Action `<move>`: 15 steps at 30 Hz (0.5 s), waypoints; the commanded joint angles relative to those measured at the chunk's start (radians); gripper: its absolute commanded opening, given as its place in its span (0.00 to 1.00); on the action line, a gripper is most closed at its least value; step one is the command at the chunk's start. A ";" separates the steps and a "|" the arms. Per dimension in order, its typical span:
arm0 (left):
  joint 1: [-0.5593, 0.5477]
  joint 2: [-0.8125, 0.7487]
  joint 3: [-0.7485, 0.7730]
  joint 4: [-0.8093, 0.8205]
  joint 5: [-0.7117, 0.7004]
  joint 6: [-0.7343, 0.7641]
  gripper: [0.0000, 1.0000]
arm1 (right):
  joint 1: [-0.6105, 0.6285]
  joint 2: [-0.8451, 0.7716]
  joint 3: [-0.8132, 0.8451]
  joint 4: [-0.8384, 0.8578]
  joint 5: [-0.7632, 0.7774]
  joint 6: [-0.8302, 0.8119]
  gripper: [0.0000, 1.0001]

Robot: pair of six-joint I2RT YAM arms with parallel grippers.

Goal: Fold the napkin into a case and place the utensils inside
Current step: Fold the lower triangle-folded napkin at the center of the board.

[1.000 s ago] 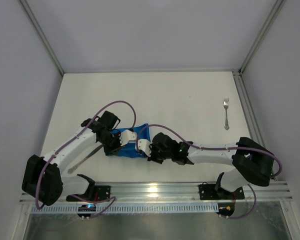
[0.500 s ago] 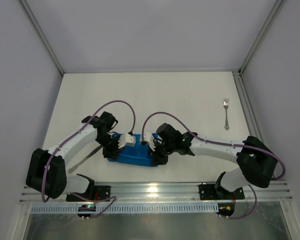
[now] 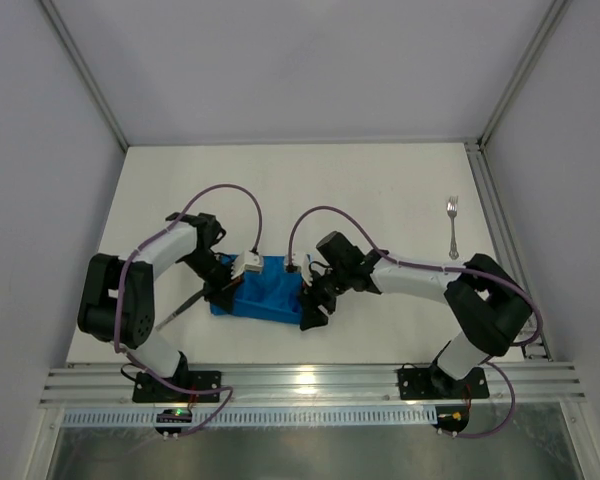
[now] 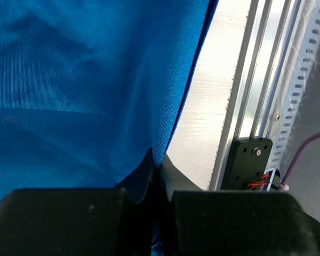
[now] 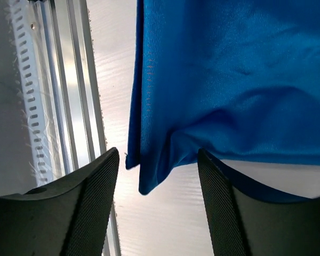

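Note:
The blue napkin lies spread on the table with its near edge folded over, between the two arms. My left gripper is shut on its left end; in the left wrist view the jaws pinch the edge of the napkin. My right gripper stands open at the napkin's right end, and a loose corner of the napkin hangs between the spread fingers, free of both. The silver fork lies far right. A dark grey knife-like piece lies just left of the napkin.
A metal rail runs along the near table edge, on the near side of both grippers; it also shows as the rail and the rail in the wrist views. Enclosure walls and a side rail border the table.
The two grippers barely moved, and the napkin stayed spread between them. The right gripper then opened and let go of its corner.

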 commanded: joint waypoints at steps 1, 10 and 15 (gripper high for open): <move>0.003 -0.013 0.035 -0.075 0.061 0.078 0.00 | 0.003 -0.162 -0.052 0.115 0.005 -0.031 0.68; 0.050 0.030 0.077 -0.145 0.111 0.130 0.00 | 0.014 -0.362 -0.374 0.654 0.033 0.033 0.89; 0.058 0.035 0.078 -0.157 0.117 0.150 0.00 | 0.034 -0.322 -0.438 0.847 0.169 0.027 0.89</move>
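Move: The napkin's near right corner lies almost between my open right fingertips, about 1 cm back, 1 cm left and 1 cm below. The napkin's middle is some 7 cm ahead and 9 cm left of that hand; its far right corner is about 14 cm straight ahead. For my left hand, pinching the near folded edge, the napkin's middle lies 4 cm ahead and 9 cm right; the knife is about 14 cm left and 4 cm back. I take my right hand up off the napkin's near right corner, quickly by about 5 cm, then let it sink some 2 cm again above the same spot, opening the fingers wider and tipping the hand nearly 30 degrees so they level out towards my left. My left hand keeps its pinch on the folded edge and rises about 1.5 cm. ##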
